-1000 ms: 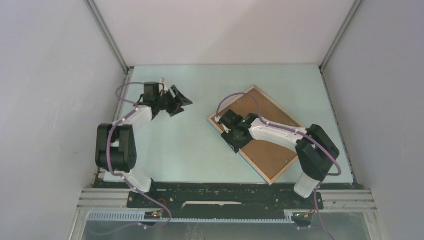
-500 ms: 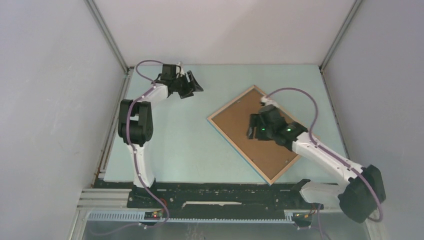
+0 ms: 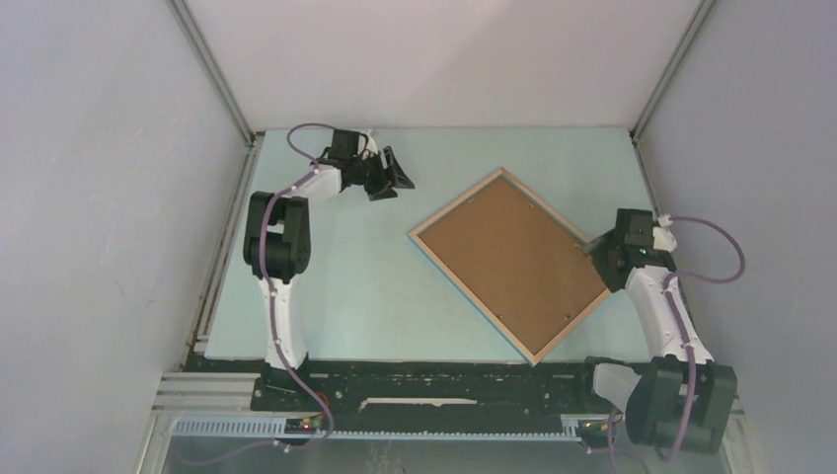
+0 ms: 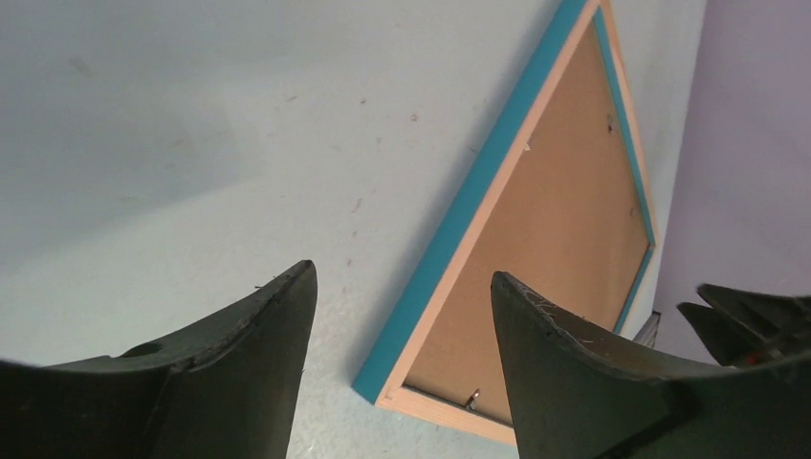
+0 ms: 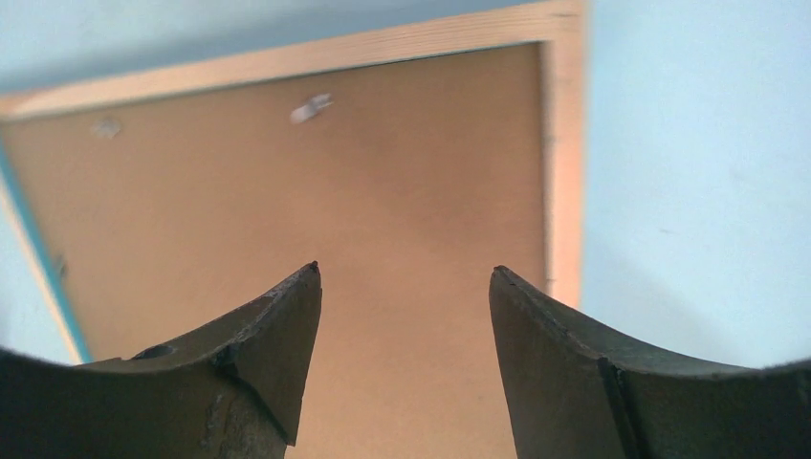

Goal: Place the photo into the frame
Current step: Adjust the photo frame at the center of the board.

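The frame (image 3: 457, 202) lies back-up and turned diagonally on the pale table, its light wood rim (image 5: 564, 172) and turquoise edge (image 4: 469, 206) showing. A brown backing board (image 3: 508, 252) fills its opening. The photo is out of view. My left gripper (image 3: 395, 176) hovers at the far left, apart from the frame's left corner, open and empty (image 4: 402, 277). At the frame's right corner my right gripper (image 3: 599, 259) stands open, with nothing between its fingers, over the board (image 5: 404, 273).
Small metal tabs (image 5: 311, 108) sit on the backing board near the rim, one partway along the back-left edge (image 4: 471, 397). Grey walls close the table on three sides. The arms' bases stand along the near edge.
The right arm drew back off the middle of the frame to its right corner, and its jaws widened. The left gripper moved farther back and slightly right.
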`<state>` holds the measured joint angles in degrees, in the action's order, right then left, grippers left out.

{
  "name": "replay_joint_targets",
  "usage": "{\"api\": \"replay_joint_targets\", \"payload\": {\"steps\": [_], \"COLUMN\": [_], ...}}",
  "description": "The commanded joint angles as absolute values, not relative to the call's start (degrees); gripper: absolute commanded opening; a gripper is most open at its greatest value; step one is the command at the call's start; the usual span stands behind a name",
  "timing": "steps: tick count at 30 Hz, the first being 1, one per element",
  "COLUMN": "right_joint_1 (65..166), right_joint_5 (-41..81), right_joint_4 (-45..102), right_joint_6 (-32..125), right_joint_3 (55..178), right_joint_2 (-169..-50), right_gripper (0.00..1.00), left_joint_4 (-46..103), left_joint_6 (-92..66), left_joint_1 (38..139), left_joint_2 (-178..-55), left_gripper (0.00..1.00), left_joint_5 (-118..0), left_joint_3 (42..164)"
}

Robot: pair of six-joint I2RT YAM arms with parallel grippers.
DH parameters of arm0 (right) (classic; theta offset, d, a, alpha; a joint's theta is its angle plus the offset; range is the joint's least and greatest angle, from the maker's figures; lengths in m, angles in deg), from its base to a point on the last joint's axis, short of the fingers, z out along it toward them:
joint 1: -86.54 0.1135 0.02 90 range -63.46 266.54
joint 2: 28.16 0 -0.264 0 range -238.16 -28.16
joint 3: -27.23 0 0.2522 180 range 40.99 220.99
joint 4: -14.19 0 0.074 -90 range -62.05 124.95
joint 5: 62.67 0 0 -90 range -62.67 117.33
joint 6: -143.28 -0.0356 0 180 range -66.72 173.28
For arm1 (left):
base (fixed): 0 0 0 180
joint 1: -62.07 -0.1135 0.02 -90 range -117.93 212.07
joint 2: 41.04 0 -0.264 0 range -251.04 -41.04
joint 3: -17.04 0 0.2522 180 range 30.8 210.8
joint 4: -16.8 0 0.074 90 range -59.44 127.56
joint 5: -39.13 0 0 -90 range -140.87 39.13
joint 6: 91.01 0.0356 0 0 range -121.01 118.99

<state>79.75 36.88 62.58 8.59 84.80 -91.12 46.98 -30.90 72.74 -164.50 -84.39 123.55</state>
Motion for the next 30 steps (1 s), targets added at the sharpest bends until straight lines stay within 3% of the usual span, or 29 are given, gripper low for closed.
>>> {"api": "replay_joint_targets", "payload": {"steps": [1, 7, 10, 20, 30], "right_joint_1": [72.4, 60.7, 59.7, 63.5, 74.5], "right_joint_5": [40.0, 31.1, 27.1, 16.8, 14.4], "right_joint_4": [66.5, 59.8, 56.1, 44.2, 42.7], "right_joint_6": [-0.1, 1.3, 3.4, 10.8, 19.2], "right_joint_3": [80.5, 72.7, 71.7, 71.6, 78.1], "right_joint_2": [-89.5, -85.4, -87.6, -100.3, -109.6], "right_gripper": [0.72, 0.71, 0.7, 0.68, 0.68], "left_joint_4": [44.0, 40.5, 39.5, 35.4, 30.8], "left_joint_6": [-33.7, -37.6, -39.2, -42.0, -43.3], "left_joint_1": [75.1, 77.8, 78.8, 79.3, 80.6], "left_joint_2": [-166.7, -167.9, -168.3, -168.0, -156.3], "left_gripper": [0.72, 0.72, 0.71, 0.7, 0.69], "left_joint_5": [-89.9, -92.4, -92.9, -93.9, -89.3], "left_joint_3": [126.9, 126.0, 125.4, 120.0, 103.4]}}
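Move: The right hand hovers over the backing board. The part of the frame's near right side that it goes for lies about 7 cm back, 5 cm to its right and 8 cm below. The frame's right corner is level with the hand, roughly 12 cm to the right, and the frame's middle is about 18 cm left and 4 cm ahead. The left hand has the frame's left corner some 10 cm back, 1 cm right and 6 cm below. Back, down and right about 6 cm, turning some 20 degrees clockwise, the right hand drops around the frame's near right side, then sweeps about 8 cm forward and 5 cm left, turning back, its outer finger pushing along the outside edge. Meanwhile the left hand goes right, then back and down, in over the board by the left corner. Both grippers stay open. ##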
